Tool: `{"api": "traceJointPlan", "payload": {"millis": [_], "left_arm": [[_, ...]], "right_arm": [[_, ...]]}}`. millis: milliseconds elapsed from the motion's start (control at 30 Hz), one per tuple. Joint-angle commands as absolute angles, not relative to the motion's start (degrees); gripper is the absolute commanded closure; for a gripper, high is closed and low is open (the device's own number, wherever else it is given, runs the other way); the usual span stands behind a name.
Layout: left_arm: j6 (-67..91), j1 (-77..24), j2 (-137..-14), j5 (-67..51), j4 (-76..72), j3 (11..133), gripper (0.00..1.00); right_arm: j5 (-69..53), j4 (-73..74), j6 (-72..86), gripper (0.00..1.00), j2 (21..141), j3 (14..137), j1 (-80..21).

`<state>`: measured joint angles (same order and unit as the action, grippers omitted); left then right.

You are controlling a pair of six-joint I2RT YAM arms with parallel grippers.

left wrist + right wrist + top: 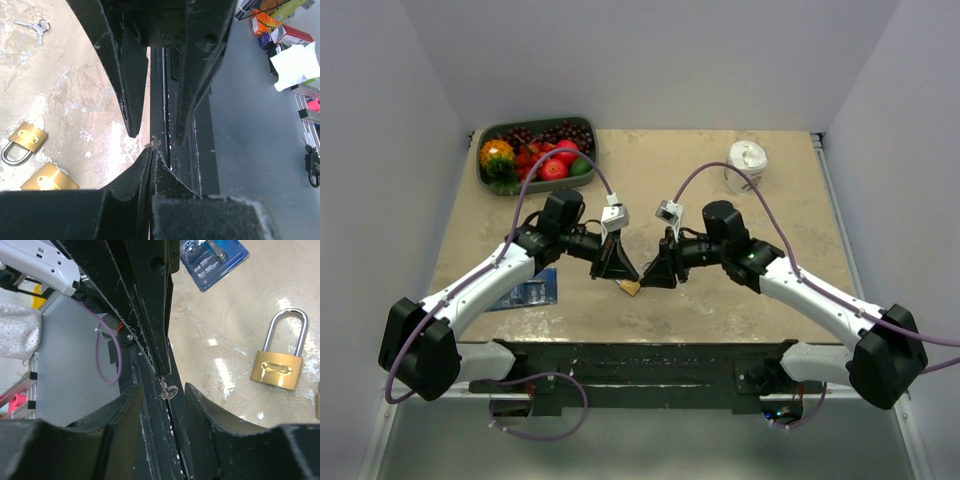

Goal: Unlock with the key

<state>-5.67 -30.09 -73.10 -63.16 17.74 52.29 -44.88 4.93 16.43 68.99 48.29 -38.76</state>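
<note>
My left gripper is shut on the key, a thin silvery piece whose small ring pokes out past the fingertips. In the top view the two grippers meet tip to tip over the table's front middle, the left gripper facing the right gripper. My right gripper is open, with one finger on each side of the ring and neither touching it. A brass padlock lies flat on the table just below the tips. The left wrist view shows two padlocks side by side.
A green tray of fruit sits at the back left, and a white jar at the back right. A blue packet lies under the left arm. Another bunch of keys rests on the table farther off.
</note>
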Motion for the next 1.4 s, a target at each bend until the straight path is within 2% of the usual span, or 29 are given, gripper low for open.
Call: {"api": "traceJointPlan", "payload": {"millis": [0,400,500,533,667,733,767,833,867,967,1000,1167,1367], "left_arm": [[-7.29,-30.23,-72.77,-65.3,17.58,54.32,1.0],[-7.29,-30.15,-72.86,-65.83,17.23,54.32,1.0],[-7.21,-30.23,-72.95,-65.83,17.14,54.32,1.0],[-7.21,-30.23,-72.95,-65.74,17.05,54.32,1.0],[-5.54,-30.23,-72.86,-64.34,14.6,53.79,1.0],[-2.3,-30.15,-72.34,-62.23,10.66,53.18,0.88],[-1.07,-30.23,-72.07,-61.62,8.89,52.22,0.68],[3.06,-30.23,-70.93,-57.59,4.51,51.24,0.4],[4.12,-30.15,-69.71,-55.48,3.18,50.28,0.23],[8.25,-30.23,-67.86,-44.86,-1.64,48.17,0.05],[10.52,-30.23,-67.07,-39.08,-2.45,47.64,0.04],[20.29,-30.85,-66.44,-27.61,-9.3,41.77,0.06],[38.72,-35.41,-72.05,-16.89,-17.66,35.95,0.07]], "right_arm": [[-48.34,2.55,16.08,0.59,70.13,50.36,-38.76],[-49.31,0.79,16.7,0.81,71.45,49.57,-38.76],[-49.48,0.62,16.96,0.91,71.54,49.39,-38.76],[-49.66,0.53,16.96,1.0,71.72,49.22,-38.76],[-49.66,0.26,17.49,1.0,71.72,48.69,-38.76],[-47.39,0.26,18.45,1.0,71.11,48.26,-38.85],[-46.42,0.26,18.98,1.0,70.67,47.99,-38.67],[-41.09,0.26,20.12,1.0,69.96,47.29,-38.5],[-39.83,0.26,20.47,1.0,69.26,47.11,-37.36],[-39.28,-2.28,22.58,1.0,68.3,45.01,-30.19],[-39.55,-3.5,23.2,1.0,68.03,44.13,-27.71],[-36.31,-3.6,24.08,1.0,65.83,41.49,-15.58],[-27.96,-2.2,24.52,1.0,62.14,40.78,-11.96]]}}
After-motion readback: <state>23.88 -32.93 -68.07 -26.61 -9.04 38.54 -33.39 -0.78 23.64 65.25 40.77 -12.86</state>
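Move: The key is still pinched in the left hand's closed tips, its middle about 1 cm to that hand's right. From the open right hand it lies about 1 cm to the left at the same height, its bow between the fingers. Roughly 20 cm below the left hand, the large padlock is about 4 cm ahead and 2 cm left, the small padlock 8 cm ahead and 4 cm right. The spare keys lie about 10 cm ahead and 20 cm right of the right hand, on the table. The key changes hands: the right fingers close on its bow while the left holds nearly still, then the left opens wide. The right hand carries it forward and to its right, about 13 cm each way, turning some 40 degrees clockwise. The left hand moves about 8 cm forward, swings some 40 degrees counter-clockwise and finally dips about 3 cm towards the padlocks. ##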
